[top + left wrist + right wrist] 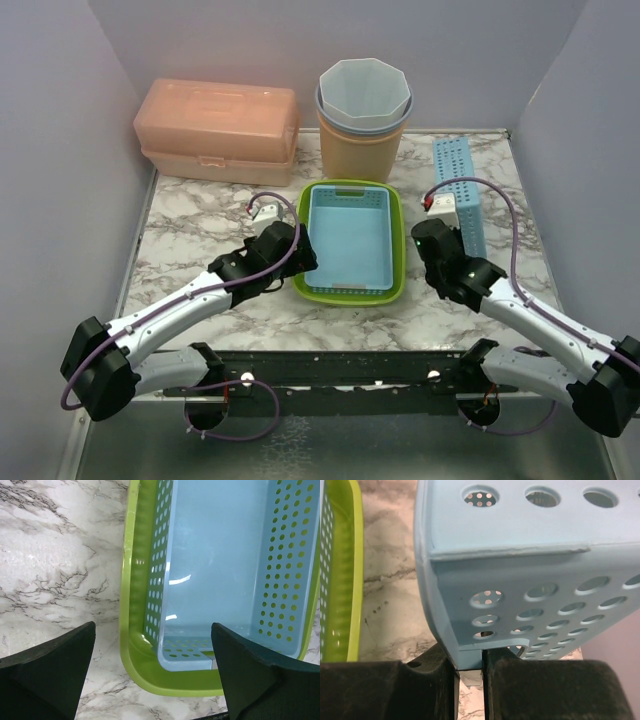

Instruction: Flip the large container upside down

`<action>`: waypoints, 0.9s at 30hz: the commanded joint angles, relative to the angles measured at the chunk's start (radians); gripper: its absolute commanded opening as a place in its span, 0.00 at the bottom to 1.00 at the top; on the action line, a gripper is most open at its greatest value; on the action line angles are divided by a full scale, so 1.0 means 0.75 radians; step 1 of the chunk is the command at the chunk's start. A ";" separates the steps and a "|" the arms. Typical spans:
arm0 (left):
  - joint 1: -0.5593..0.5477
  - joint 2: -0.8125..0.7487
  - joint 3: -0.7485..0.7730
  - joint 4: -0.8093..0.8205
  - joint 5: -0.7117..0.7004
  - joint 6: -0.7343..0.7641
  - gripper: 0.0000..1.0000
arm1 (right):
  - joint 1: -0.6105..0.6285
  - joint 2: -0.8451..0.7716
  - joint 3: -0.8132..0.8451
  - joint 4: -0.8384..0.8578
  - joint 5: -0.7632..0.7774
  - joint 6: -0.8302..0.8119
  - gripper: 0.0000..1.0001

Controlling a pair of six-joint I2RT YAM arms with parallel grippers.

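The large container (461, 192), a blue perforated basket, stands tipped on its long side at the right of the table. My right gripper (446, 222) is shut on the rim at its near end. In the right wrist view, the fingers (470, 652) pinch that rim below the holed wall (520, 545). A green basket (353, 295) with a light blue basket (348, 235) nested inside lies in the middle. My left gripper (300, 264) is open at its near left corner. In the left wrist view the fingers (152, 630) straddle the green rim (132, 580) without touching it.
An orange lidded box (218, 128) sits at the back left. A tan bin (360, 150) with paler bins stacked inside stands at the back middle. Enclosure walls close in both sides and the back. Bare marble shows left of the green basket (55, 570).
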 commanded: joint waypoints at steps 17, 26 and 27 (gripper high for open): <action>0.002 -0.113 -0.002 -0.047 -0.084 0.004 0.99 | 0.003 0.208 -0.209 0.265 -0.200 -0.524 0.03; 0.004 -0.167 0.054 -0.101 -0.084 -0.016 0.99 | -0.004 0.139 -0.288 0.275 -0.167 -0.548 0.06; 0.004 -0.154 0.089 -0.122 -0.080 -0.041 0.99 | -0.005 0.136 -0.287 0.279 -0.169 -0.543 0.06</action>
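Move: The right hand holds the large container by its near end, its middle about 10 cm ahead and 3 cm right. The bare table it is being taken down to lies some 10 cm ahead, 2 cm right and 15 cm below; the green tray is about 20 cm left and 2 cm ahead. From the open left hand that table patch is roughly 30 cm right and 13 cm ahead. Right hand keeps pinching, lowers container about 7 cm, rolling it left-side-down some 20 degrees; left hand rises slightly. ##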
